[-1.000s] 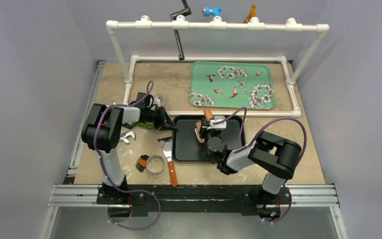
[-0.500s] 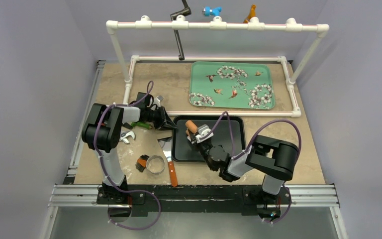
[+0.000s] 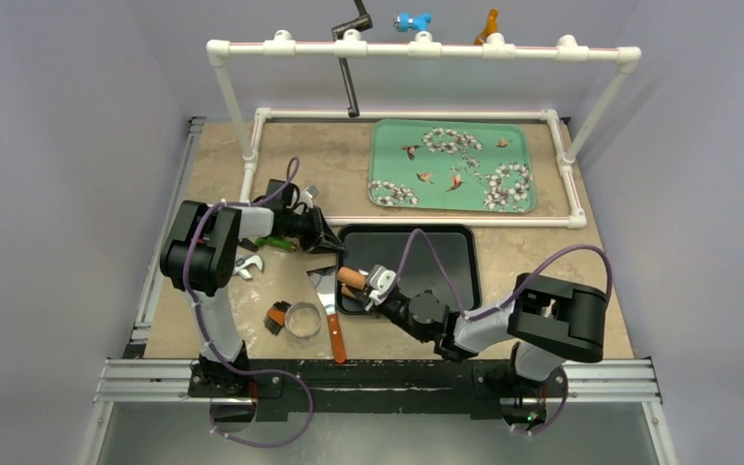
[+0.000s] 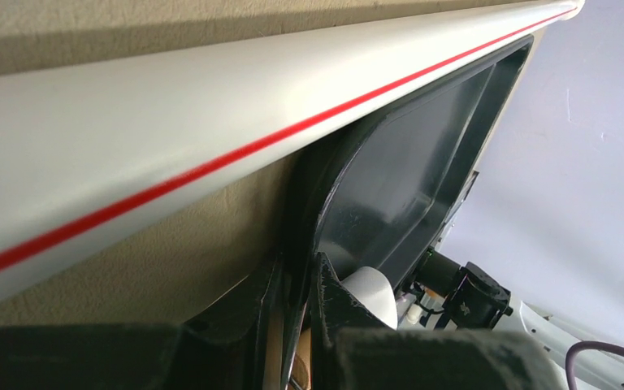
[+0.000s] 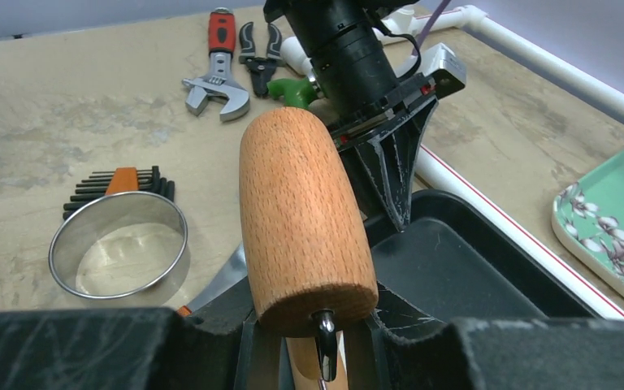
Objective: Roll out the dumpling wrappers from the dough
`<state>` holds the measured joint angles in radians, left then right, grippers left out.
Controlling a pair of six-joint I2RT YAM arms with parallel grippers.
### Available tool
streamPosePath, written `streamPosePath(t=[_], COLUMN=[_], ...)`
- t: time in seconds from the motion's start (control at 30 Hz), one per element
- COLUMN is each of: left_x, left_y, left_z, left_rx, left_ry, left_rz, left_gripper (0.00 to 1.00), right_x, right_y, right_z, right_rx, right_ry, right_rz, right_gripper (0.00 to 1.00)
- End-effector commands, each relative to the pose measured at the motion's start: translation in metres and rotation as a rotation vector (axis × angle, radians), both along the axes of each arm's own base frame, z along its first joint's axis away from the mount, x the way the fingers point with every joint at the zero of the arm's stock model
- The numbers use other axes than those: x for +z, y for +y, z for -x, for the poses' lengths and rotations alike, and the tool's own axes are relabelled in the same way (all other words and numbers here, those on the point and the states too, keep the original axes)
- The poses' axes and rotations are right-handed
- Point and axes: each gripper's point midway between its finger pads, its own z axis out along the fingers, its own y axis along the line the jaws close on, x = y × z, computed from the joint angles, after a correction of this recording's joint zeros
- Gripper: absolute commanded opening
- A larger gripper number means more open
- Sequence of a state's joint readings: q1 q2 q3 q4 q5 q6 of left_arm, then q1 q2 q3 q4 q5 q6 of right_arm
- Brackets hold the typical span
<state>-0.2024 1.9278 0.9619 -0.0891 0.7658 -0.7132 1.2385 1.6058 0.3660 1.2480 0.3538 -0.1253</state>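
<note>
The black tray (image 3: 436, 262) lies in the middle of the table. My left gripper (image 3: 327, 242) is shut on the rim at its far-left corner, and the rim runs between the fingers in the left wrist view (image 4: 301, 268). My right gripper (image 3: 368, 291) is shut on the handle of a wooden rolling pin (image 3: 353, 278). The pin's barrel (image 5: 301, 211) sticks out over the tray's near-left edge, pointing at the left gripper (image 5: 394, 203). The dumpling wrappers are out of view, but the white dough shows by the rolling pin.
A metal ring cutter (image 3: 302, 320) stands left of the tray, beside hex keys (image 5: 122, 183) and an orange-handled scraper (image 3: 330, 310). A wrench (image 5: 215, 77) and pliers (image 5: 260, 49) lie further left. A flowered green tray (image 3: 450, 165) sits behind, inside the white PVC frame (image 3: 417, 48).
My right arm has swept the rolling pin from the tray's far middle to its near-left edge. The left arm has stayed still on the rim.
</note>
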Motion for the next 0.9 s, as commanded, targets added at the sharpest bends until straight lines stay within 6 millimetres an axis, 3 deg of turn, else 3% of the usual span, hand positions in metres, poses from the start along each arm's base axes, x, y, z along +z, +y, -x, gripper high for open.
streamPosePath(t=[0.0,0.13,0.3,0.4,0.5,0.7,0.87], left_x=[-0.045,-0.044,-0.045,-0.045,-0.045,-0.046,-0.046], left_y=[0.024,0.024,0.024,0.023,0.023,0.023,0.023], left_z=[-0.003,-0.003,-0.003,-0.003,-0.003,-0.003,-0.003], left_rx=[0.097,0.094,0.093,0.091,0.091,0.091,0.09], left_ry=[0.074,0.069,0.072,0.073,0.076,0.079,0.08], left_rz=[-0.16,-0.162,-0.161,-0.159,-0.158,-0.16,-0.159], left_gripper=[0.0,0.0,0.0,0.0,0.0,0.0,0.0], right_x=[-0.022,0.003,0.044,0.057,0.054,0.059,0.027], right_y=[-0.013,-0.02,-0.014,-0.017,-0.026,-0.027,-0.039], right_z=[-0.001,-0.023,-0.033,-0.046,-0.066,-0.084,-0.099], right_rx=[0.019,0.0,0.077,0.058,-0.037,-0.11,-0.179], right_ry=[0.037,0.016,0.019,0.035,0.026,-0.006,-0.016], right_rz=[0.095,0.025,-0.087,-0.128,-0.108,-0.125,-0.048], right_gripper=[0.0,0.0,0.0,0.0,0.0,0.0,0.0])
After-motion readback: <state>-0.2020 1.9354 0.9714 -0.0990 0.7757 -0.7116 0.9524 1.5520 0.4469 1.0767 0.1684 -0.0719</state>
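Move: The right hand grips the double-ended rolling pin by its handle, some 11 cm above the dough, whose middle lies about 3 cm ahead and straight out, beside the lower roller. The tray's middle is roughly 8 cm ahead and 11 cm to the right, the scraper 7 cm to the left and 3 cm back, and the ring cutter about 13 cm left and 4 cm back. From the left hand the dough is some 9 cm back, 5 cm right and slightly below. Keeping its grip on the pin, the right hand carries the lower roller about 8 cm forward from the tray's near-left part, drifting some 3 cm right early on, in a low arc that rises about 2.5 cm and then sinks again by about half of that, back down over the dough with a slight clockwise turn. The left hand stays put and keeps pinching the tray's left rim near its far corner. ##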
